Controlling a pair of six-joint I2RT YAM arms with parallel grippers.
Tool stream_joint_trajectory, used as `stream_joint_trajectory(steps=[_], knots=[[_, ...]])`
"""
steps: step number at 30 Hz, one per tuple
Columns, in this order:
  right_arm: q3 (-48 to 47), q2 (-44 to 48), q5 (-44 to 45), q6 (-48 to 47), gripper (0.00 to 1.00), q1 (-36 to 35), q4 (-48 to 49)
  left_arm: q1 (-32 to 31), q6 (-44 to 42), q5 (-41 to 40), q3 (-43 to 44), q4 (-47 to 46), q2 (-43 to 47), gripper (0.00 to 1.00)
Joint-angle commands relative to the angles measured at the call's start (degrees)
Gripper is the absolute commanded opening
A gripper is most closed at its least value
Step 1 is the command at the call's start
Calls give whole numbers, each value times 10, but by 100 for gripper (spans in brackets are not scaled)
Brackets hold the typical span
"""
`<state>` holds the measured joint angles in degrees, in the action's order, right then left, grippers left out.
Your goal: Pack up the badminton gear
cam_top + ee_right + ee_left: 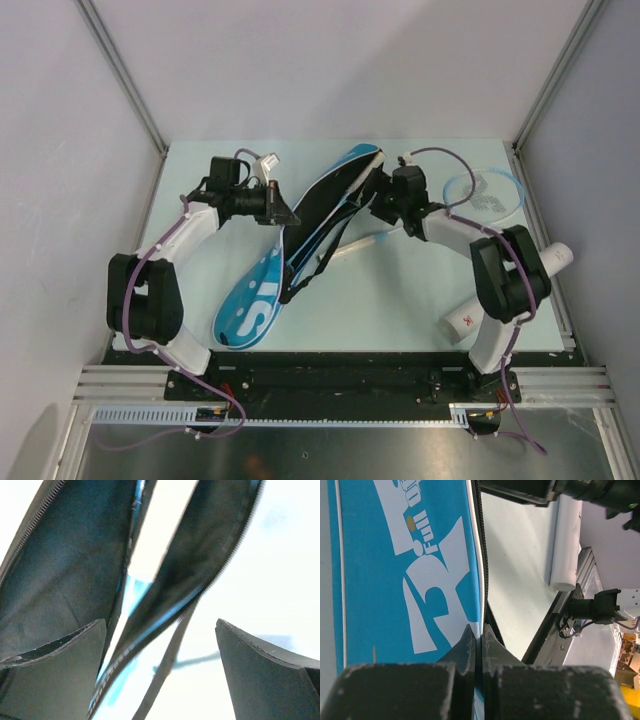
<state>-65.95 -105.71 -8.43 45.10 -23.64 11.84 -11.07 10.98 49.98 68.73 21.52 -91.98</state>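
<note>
The blue racket cover [262, 290] lies slanted across the middle of the table, its black lining showing where it gapes at the far end. My left gripper [288, 213] is shut on the cover's white-piped edge [480, 630], with the blue lettered face [395, 580] beside it. My right gripper [378, 208] stands open at the cover's mouth and holds nothing; the black lining [60, 570] and black strap [170, 665] lie between its fingers [160, 625]. A white racket handle [360, 243] pokes out of the cover. A light-blue racket [485, 190] lies at the back right.
A long white tube [553, 260] lies along the right edge, partly under my right arm, and shows in the left wrist view as well [565, 545]. Grey walls close in the table on three sides. The black base rail [330, 375] runs along the near edge.
</note>
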Motion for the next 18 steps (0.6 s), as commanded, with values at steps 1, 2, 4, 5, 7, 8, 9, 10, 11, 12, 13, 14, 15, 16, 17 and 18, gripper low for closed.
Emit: stream_joint_trajectory(steps=[1,2,4,5,7,8,9,10,11,12,13,14,15,16,17,18], knots=[[-22,96,14,-61,95,29,-157,3,18,50,17,-41,11,0],[-19,101,17,-52,95,38,-170,4,18,50,17,-41,12,0],[20,111,-8,-27,93,47,-149,4,19,52,17,-42,13,0],[31,111,-17,0,90,50,-124,4,19,51,17,-42,13,0],[35,91,-36,27,85,55,-76,4,20,52,16,-43,15,0],[35,82,-46,52,81,56,-49,4,20,53,15,-43,15,0],[34,75,-49,71,78,57,-39,4,20,53,14,-45,17,0],[35,56,-48,87,75,57,-32,4,21,53,11,-44,21,0],[35,48,-52,106,72,58,-6,4,23,53,11,-44,22,1],[35,39,-52,114,72,57,4,4,22,54,10,-44,23,0],[35,32,-47,122,71,56,11,4,22,54,10,-44,24,0],[35,19,-46,129,71,54,27,4,22,54,9,-45,25,0],[34,15,-43,139,71,53,33,4,24,56,9,-45,26,0],[34,10,-33,143,71,49,41,4,25,58,9,-46,27,0],[35,1,-31,144,69,46,62,4,25,60,9,-46,29,0],[35,-6,-31,157,66,44,72,5,25,60,9,-46,30,0]])
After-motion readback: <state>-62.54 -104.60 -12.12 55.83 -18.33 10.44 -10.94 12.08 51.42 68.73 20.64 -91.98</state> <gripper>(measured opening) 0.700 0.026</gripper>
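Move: The bag's near edge, with the strap hanging along it, lies just beyond the open right fingers: some 2 cm ahead, 2 cm left and 4 cm below. The handle of the racket already in the bag is about 7 cm ahead, 1 cm left and 3 cm lower; the loose racket's handle is roughly 5 cm back, 5 cm left and 12 cm below. From the left hand, that near edge is about 5 cm ahead, 15 cm right and 8 cm below. The empty right hand backs off from the racket handle in the bag, swinging about 5 cm right while rising 4 cm, then comes back a little to the left and sinks some 5 cm beside the bag's near edge and strap, its fingers tipping down some 10 degrees and narrowing from almost fully open to roughly two thirds. The left hand stays put all the while, fingers still shut on the bag's far edge to keep the mouth open. ##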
